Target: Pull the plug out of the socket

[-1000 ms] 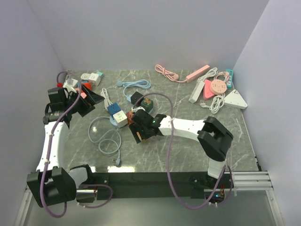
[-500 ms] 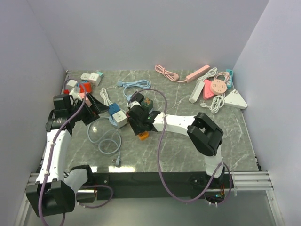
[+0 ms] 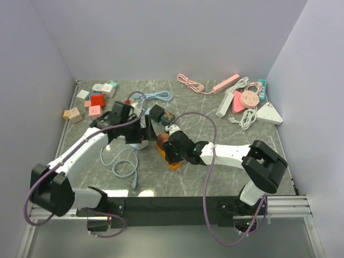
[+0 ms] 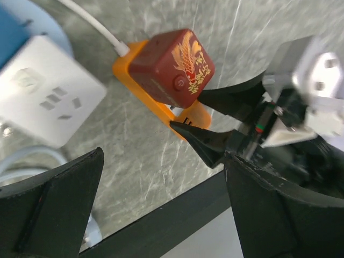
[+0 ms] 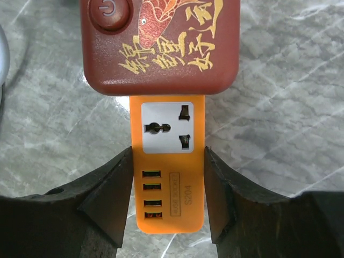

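The socket is a flat orange strip [image 5: 167,177] lying on the marble table. A dark red cube plug [image 5: 161,43] with gold lettering is seated in its far end. My right gripper [image 5: 167,199] is shut on the strip's free end, one finger pressed against each long side. In the top view the socket [image 3: 173,161] and the plug [image 3: 163,141] lie mid-table, with the right gripper [image 3: 174,153] over them. My left gripper [image 4: 164,161] is open and hovers just short of the plug [image 4: 172,67], touching nothing. From above, the left gripper [image 3: 148,131] is immediately left of the plug.
A white cube socket [image 4: 48,105] sits close to the left of the plug, and a light blue cable [image 3: 121,161] coils in front of it. Coloured cubes [image 3: 88,102] are at the back left. Pink [image 3: 226,83] and white [image 3: 224,105] power strips are at the back right.
The left arm swung in from the far left to beside the plug, still open. The right gripper closed on the orange socket, which shifted slightly toward the front right.
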Tool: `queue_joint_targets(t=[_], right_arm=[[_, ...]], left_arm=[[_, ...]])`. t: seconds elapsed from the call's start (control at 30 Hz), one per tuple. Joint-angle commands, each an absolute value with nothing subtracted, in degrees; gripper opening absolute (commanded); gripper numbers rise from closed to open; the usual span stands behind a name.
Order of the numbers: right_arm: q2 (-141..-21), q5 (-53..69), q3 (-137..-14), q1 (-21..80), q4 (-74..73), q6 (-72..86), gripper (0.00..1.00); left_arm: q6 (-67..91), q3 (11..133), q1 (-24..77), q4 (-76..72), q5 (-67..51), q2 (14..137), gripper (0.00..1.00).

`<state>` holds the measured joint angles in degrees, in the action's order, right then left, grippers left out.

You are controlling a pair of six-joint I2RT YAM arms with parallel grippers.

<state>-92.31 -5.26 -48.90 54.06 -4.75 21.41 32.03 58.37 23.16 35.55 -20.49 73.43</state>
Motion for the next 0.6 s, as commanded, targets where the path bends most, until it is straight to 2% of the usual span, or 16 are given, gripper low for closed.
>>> queue_joint_targets(t=[0.0, 0.23, 0.27, 0.33, 0.37, 0.47, 0.53, 0.57], right_arm=[[-93.2, -8.0, -45.6, 54.0, -12.6, 22.2, 0.0], [-94.0, -9.6, -47.8, 54.0, -18.0, 23.7, 0.0], [-94.3, -9.2, -48.2, 54.1, -18.8, 24.1, 0.02], [-93.5, -8.5, -47.6, 54.1, -19.7, 25.0, 0.18], [-92.9, -8.3, -46.9, 54.1, -19.8, 25.3, 0.42], [-88.8, -6.0, -44.5, 54.1, -19.3, 26.1, 0.69], [-84.4, -4.1, -42.9, 54.1, -18.6, 26.5, 0.77], [-82.8, -3.7, -42.5, 54.1, -18.5, 26.5, 0.86]], left_arm=[[33.7, 62.2, 28.0, 34.5, -13.7, 77.0, 1.0], [30.9, 65.8, 34.1, 34.6, -8.4, 85.5, 0.99], [30.0, 65.7, 34.2, 34.4, -7.8, 86.5, 0.99], [28.7, 65.8, 34.2, 33.8, -6.7, 87.3, 0.99], [28.0, 66.1, 34.2, 33.7, -6.4, 87.7, 1.0], [24.1, 67.1, 34.2, 32.9, -7.4, 89.8, 1.0], [20.1, 67.9, 34.2, 32.6, -8.1, 91.3, 0.99], [17.8, 69.0, 34.2, 32.8, -8.3, 92.1, 0.99]])
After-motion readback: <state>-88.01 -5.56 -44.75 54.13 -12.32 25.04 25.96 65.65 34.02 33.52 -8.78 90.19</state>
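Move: The dark red cube plug, standing on the orange strip socket, lies about 3 cm ahead of the open left hand, 6 cm to its right and 9 cm below. The white cube plug is some 3 cm ahead, 4 cm left and 9 cm below that hand; the dark green cube is about 10 cm ahead, 7 cm right and 9 cm below. From the right hand, already pinching the strip's USB end, the red plug is roughly 6 cm ahead, 4 cm left and 3 cm higher. The red plug is approached by the wide-open left hand, which sinks about 6 cm and goes some 4 cm right, edging forward later and rolling its left side up about 15 degrees. The orange strip stays pinched while the right hand creeps about 1 cm right; then those fingers open, let go and pull back and right another 3 cm or so, dipping slightly. ##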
